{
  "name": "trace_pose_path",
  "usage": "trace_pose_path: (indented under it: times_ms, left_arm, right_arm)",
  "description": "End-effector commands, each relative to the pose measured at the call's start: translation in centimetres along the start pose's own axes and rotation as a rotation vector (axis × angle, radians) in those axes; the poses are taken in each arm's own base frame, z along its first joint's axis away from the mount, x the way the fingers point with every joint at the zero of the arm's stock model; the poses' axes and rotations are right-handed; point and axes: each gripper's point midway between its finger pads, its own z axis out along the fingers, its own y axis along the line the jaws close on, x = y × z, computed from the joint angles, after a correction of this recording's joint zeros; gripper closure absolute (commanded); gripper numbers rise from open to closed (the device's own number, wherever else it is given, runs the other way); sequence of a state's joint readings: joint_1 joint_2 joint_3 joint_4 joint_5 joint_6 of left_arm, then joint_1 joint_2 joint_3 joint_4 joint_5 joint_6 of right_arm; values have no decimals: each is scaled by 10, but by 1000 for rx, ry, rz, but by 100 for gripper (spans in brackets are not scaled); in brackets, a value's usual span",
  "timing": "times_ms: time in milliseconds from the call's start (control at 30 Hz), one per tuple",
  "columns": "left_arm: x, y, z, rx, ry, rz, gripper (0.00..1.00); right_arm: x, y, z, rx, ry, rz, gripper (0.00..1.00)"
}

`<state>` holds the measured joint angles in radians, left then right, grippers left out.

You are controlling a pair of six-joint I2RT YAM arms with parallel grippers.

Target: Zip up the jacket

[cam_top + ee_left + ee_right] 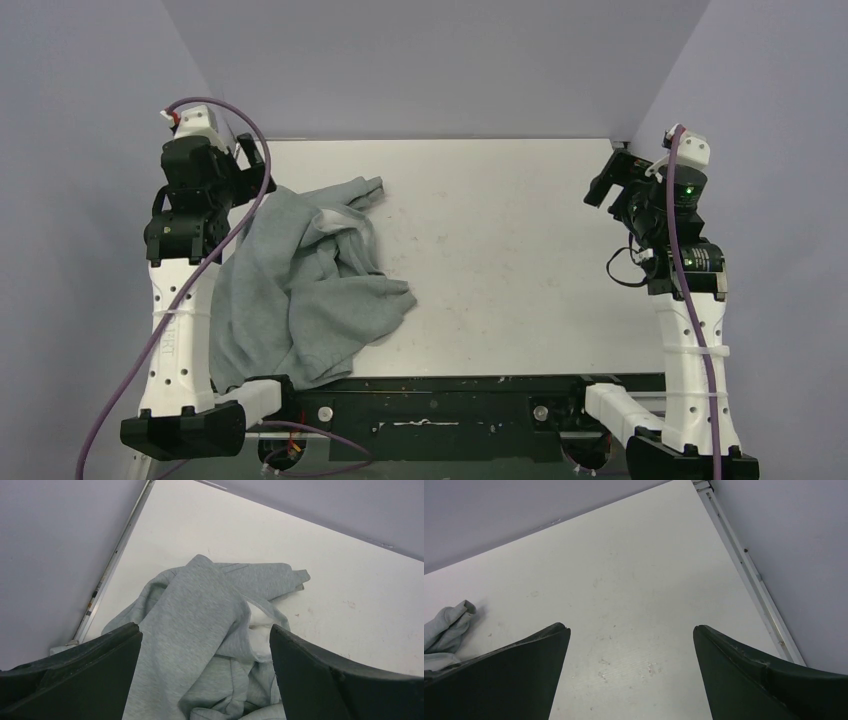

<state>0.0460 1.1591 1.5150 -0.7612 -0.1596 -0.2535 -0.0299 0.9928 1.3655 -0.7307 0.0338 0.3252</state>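
Observation:
The light grey jacket (300, 290) lies crumpled in a heap on the left part of the white table (500, 250), its lower part hanging over the near edge. Its zipper does not show among the folds. My left gripper (250, 152) hovers open at the far left, just behind the heap. In the left wrist view the jacket (200, 615) with a patch of white lining (260, 632) fills the space below the open left gripper (206, 635), not touching it. My right gripper (603, 182) stands open at the far right. The right gripper (631, 630) is above bare table, with only a jacket end (446, 627) at the left.
Grey-violet walls close in the table on the left, back and right. A metal rail runs along the left edge (107, 575) and the right edge (749, 575). The arm bases and a black bar (430, 410) sit along the near edge.

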Motion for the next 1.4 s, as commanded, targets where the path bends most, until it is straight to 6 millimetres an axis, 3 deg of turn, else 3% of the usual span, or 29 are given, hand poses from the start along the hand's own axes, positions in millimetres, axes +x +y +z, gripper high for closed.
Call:
trace_pose_path:
  times_ms: [0,233,400,533,700,833,933,1067,1133,1367]
  left_arm:
    - [5,0,8,-11,-10,-10,3]
    - [21,3,19,-34,31,-37,3]
    - [34,-10,28,21,77,-46,3]
    - [45,-21,34,73,128,-73,3]
    - [56,-37,36,224,175,-207,3]
    - [65,-39,35,301,216,-262,3]
    - [71,-37,36,293,238,-257,3]
    - [64,-34,30,283,218,-223,3]
    - [55,-27,24,239,166,-233,3]
    - [51,-13,2,164,129,-204,3]
  right_arm:
    - [-1,0,3,3,-16,9,0]
    - [1,11,11,-53,-6,22,0]
    - [10,25,19,-114,39,65,0]
    - [27,45,31,-216,98,116,0]
    - [65,66,48,-271,208,216,0]
    - [102,119,49,-358,291,180,0]
    - [141,183,35,-475,360,106,0]
    - [198,259,14,-646,461,5,0]
    - [232,288,12,-693,523,-26,0]
    - [304,380,4,-850,595,-157,0]
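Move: The near sleeve cuff lies about 37 cm to the right hand's left, some 4 cm back and 34 cm below it. From that hand the far sleeve cuff is roughly 26 cm ahead and 46 cm left, and the jacket's white-lined opening about 18 cm ahead and 56 cm left, both just as low. From the left hand the opening is about 15 cm ahead, 10 cm right and 34 cm below, with the near cuff 7 cm back and 30 cm right. The right hand, still wide open, starts slowly, then sweeps fast across the bare table to its left, nearly 40 cm, sinking over 20 cm towards the near sleeve cuff as the wrist swings counter-clockwise and tips the fingers about 30 degrees farther down. The left hand, also open, sinks some 10 cm above the jacket, drifting a little right and rolling about 20 degrees with its left side going down, then rises again by a couple of centimetres, and neither hand touches the cloth yet. ##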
